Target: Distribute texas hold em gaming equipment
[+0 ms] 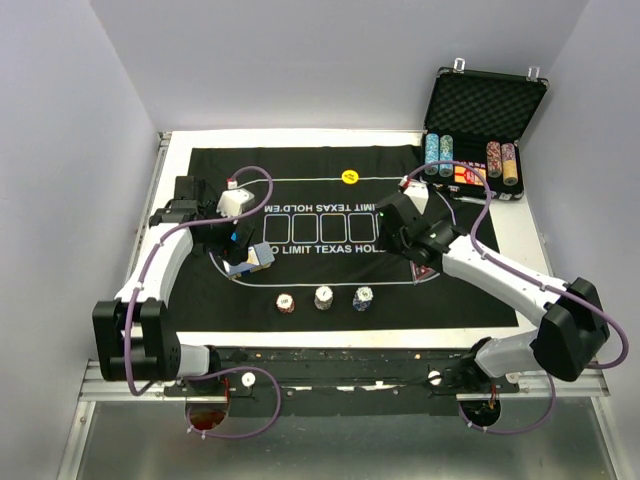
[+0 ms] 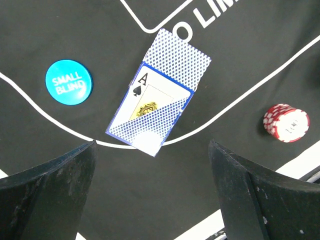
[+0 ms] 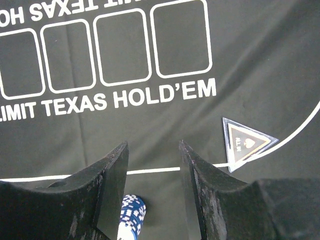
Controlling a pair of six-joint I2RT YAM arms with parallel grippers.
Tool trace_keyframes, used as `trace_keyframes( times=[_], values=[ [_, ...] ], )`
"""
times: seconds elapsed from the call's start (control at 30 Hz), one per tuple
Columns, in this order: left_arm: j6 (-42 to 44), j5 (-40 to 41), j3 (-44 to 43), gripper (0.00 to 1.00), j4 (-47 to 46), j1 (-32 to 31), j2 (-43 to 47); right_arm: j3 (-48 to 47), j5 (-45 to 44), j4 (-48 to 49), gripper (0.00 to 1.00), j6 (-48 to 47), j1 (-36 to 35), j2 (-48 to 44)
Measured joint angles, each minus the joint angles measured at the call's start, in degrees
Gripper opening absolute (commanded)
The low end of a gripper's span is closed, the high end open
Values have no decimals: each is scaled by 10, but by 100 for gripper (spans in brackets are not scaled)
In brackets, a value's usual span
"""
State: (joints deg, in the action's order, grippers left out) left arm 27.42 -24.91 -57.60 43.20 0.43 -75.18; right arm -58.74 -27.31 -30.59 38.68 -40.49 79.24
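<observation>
The blue deck box lies on the mat, its flap open and an ace of spades showing. My left gripper hangs wide open just above its near end, holding nothing. A blue "small blind" disc lies to its left and a red chip stack to its right. From above, red, white and blue chip stacks stand in a row. The right gripper is open over the mat. The blue stack stands by its left finger, not gripped. A yellow button lies far centre.
An open black case with several chip stacks stands at the back right. A triangular all-in marker lies just right of my right gripper. The black felt mat covers most of the white table.
</observation>
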Motion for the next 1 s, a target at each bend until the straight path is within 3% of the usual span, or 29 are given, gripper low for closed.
trace_keyframes(
  times=[0.43,1.0],
  values=[
    [126,17,0,99,-3,-64,-110,7,26,7,54,-15,-8,-29],
    [175,48,-12,99,-21,-69,-179,7,45,10,54,-23,-12,-32]
  ],
)
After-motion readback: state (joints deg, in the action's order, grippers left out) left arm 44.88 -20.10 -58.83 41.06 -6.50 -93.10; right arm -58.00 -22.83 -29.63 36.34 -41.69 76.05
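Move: The card box lies below the left hand, about 3 cm ahead, 4 cm to its right and some 11 cm down. Its neighbours are the small blind button, roughly 9 cm ahead of the hand and 1 cm to its left, and the red chip stack, some 7 cm back and 13 cm to its right, both also about 11 cm below. From the right hand the card box is roughly 33 cm to the left, nearly level with it (1 cm ahead) and 12 cm lower. The left hand sinks about 8 cm towards the card box, its fingers wide open throughout, easing slightly to the right while the wrist turns some 20 degrees clockwise and the fingers come to point more steeply down, so that they line up with the box's two long sides without closing yet. The right hand, empty and half open, only drifts about 2 cm left, back and up above the mat. ##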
